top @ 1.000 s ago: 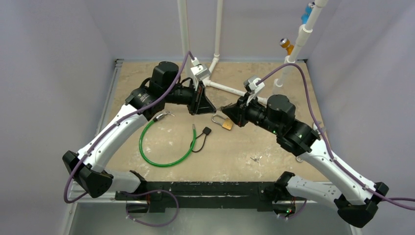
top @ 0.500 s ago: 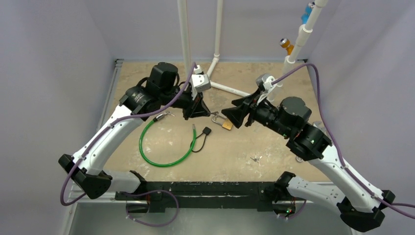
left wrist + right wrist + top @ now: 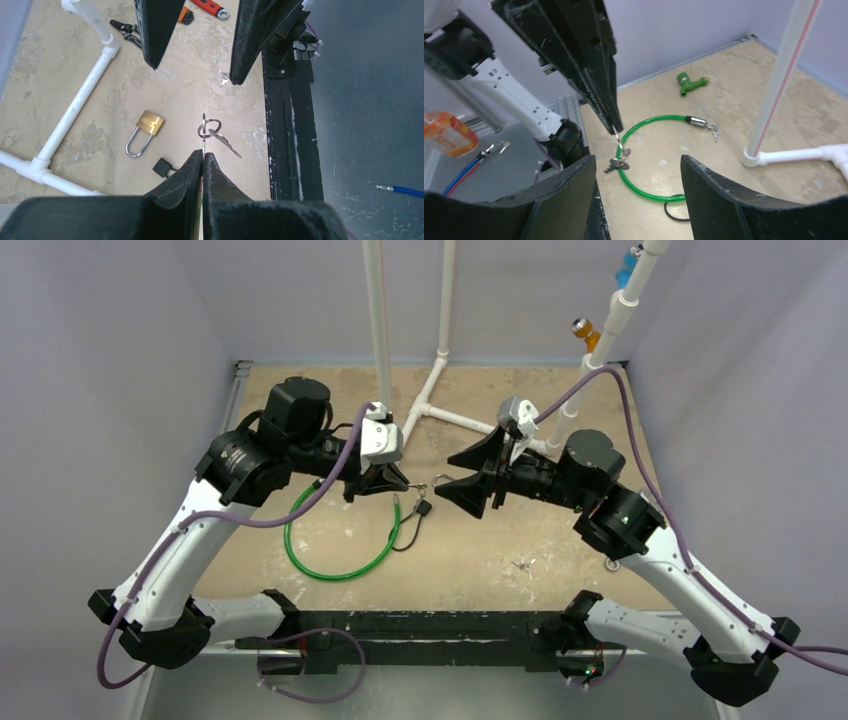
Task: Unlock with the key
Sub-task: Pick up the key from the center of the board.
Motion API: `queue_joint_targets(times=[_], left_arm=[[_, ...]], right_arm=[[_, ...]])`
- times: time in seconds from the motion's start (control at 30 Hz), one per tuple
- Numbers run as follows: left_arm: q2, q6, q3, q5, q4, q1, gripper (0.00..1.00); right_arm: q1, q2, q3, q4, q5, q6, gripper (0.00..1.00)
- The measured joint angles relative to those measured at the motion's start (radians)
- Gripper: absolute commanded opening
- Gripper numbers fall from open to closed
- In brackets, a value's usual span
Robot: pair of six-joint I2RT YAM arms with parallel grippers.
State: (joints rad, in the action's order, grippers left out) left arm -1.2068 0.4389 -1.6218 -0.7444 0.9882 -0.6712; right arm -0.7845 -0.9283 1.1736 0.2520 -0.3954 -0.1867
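My left gripper is shut on a thin silver key seen edge-on. A ring with a second key hangs from it. The brass padlock lies flat on the table, shackle shut, left of and beyond the left fingertips. My right gripper hovers open over the padlock and hides most of it in the top view. In the right wrist view the left gripper comes down from above, and the key bunch dangles between my open right fingers.
A green cable loop and a black cord with a cap lie mid-table. White PVC pipes stand at the back. Small loose keys lie on the right. A green fitting sits far left.
My right gripper has opened wide and let go of the keys. My left gripper, still shut on the key, has drawn back to the left and nearer.
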Motion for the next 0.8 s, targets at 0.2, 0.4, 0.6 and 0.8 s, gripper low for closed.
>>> queue_joint_targets(times=[0.2,0.4,0.6,0.8], left_arm=[[0.007,0.014,-0.009,-0.012,0.026,-0.002,0.00],[0.008,0.014,-0.009,-0.019,0.031,-0.007,0.00],[0.011,0.014,-0.009,-0.019,0.031,-0.012,0.00],[0.013,0.010,-0.009,-0.020,0.031,-0.013,0.00]], right_arm=[[0.001,-0.002,-0.049,-0.097,-0.122,-0.006,0.55],[0.001,-0.053,-0.048,-0.194,-0.214,-0.026,0.53],[0.002,-0.088,-0.061,-0.232,-0.244,-0.034,0.39],[0.002,-0.096,-0.068,-0.242,-0.251,-0.032,0.43]])
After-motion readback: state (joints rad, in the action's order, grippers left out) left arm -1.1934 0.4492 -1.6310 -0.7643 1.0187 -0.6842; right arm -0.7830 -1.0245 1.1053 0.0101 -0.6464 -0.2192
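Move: The key on its ring juts from the left hand's shut fingers, its middle about 2 cm to that hand's right and 1 cm below. From the open right hand this key lies some 5 cm left, 2 cm back and 2 cm below. Far under the right hand, about 37 cm down on the board, are the brass padlock, 15 cm ahead and 5 cm right, and the black cable lock, 11 cm ahead and 3 cm left. The right hand reaches about 4 cm left and 1.5 cm back towards the key ring held out by the left hand, turning some 15 degrees counter-clockwise while its open fingers narrow by about a third without shutting. The left hand keeps its pinch on the key and eases back about 1 cm before steadying, so that the right fingertips come close on either side of the ring, with no contact to be seen. ##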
